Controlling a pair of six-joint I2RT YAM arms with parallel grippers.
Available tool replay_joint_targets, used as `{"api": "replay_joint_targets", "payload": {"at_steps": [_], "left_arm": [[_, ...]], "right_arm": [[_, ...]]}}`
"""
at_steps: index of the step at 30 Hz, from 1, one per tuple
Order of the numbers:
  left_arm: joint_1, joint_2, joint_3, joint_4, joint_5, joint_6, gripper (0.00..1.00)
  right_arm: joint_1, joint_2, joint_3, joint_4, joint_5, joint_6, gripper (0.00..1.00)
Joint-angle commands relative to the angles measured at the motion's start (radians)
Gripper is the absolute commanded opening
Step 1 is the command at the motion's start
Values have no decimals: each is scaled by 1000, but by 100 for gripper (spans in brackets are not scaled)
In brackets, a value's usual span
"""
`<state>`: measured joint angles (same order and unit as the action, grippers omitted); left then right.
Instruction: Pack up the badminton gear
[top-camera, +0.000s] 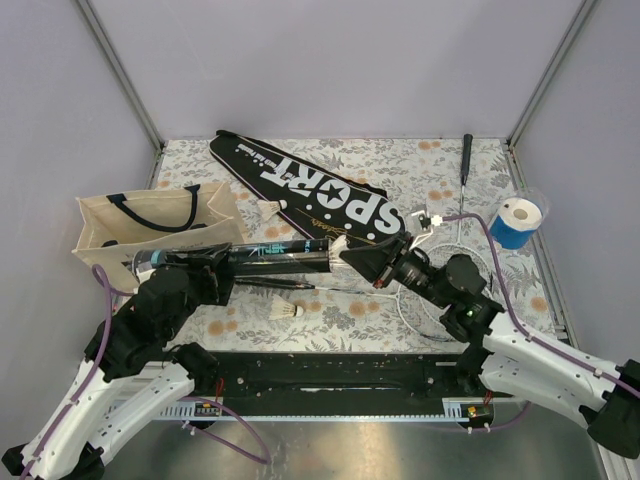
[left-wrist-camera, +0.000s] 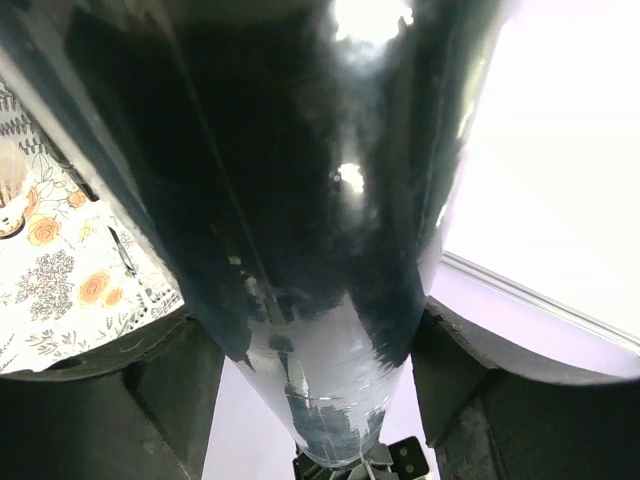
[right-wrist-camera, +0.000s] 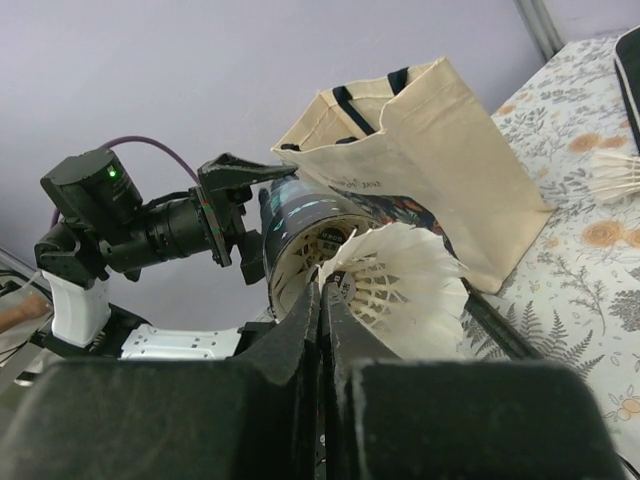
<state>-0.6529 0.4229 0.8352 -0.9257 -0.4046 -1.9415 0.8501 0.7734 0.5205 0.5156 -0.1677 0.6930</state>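
Observation:
My left gripper (top-camera: 215, 262) is shut on the long black tube (top-camera: 270, 255) and holds it level above the table. In the left wrist view the tube (left-wrist-camera: 300, 200) fills the frame between my fingers (left-wrist-camera: 160, 400). My right gripper (right-wrist-camera: 322, 295) is shut on the feather skirt of a white shuttlecock (right-wrist-camera: 410, 290), its cork end at the right rim of the tube's open mouth (right-wrist-camera: 300, 240). Another shuttlecock shows inside the tube. Two shuttlecocks (top-camera: 270, 208) (top-camera: 290, 313) lie on the table. The black "SPORT" cover (top-camera: 310, 190) lies behind. The silver racket (top-camera: 420, 318) lies partly under my right arm.
A beige tote bag (top-camera: 150, 225) stands at the left, just behind the tube's far end. A blue and white roll (top-camera: 517, 222) sits at the right edge. The table has a floral cloth and grey walls on three sides.

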Motion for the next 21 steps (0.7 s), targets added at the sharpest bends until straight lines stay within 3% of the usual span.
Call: {"api": "replay_joint_targets", "payload": {"at_steps": [1,12,21], "left_arm": [[-2,0,42,100,24,-4,22],[-2,4,51,114,55,-1,22],[-1,8,44,146,84,-4,21]], "right_arm": [[69,65,59,84,60,-42,0],[162,211,87,211,117,-58,0],[193,305,41,423,145,30,2]]}}
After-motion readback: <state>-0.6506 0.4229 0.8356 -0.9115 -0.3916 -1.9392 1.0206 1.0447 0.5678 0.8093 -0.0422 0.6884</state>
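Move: From the right hand, which already pinches the shuttlecock by its feathers, the tube's open mouth lies about 5 cm to the left, neither ahead nor back and about level. On the table nearly 30 cm below that hand, the racket grip is some 19 cm left and 7 cm ahead, and a loose shuttlecock 16 cm left, straight across. The mouth is about 21 cm to the right of the left hand, level with it. Pushing to its left along the tube's length, the right hand feeds the pinched shuttlecock into the open mouth, going about 6 cm, quicker at first and then easing. The shut fingers keep pointing left and forward and come up to the rim. The left hand holds the tube still, crosswise in the air, its grip unchanged. ##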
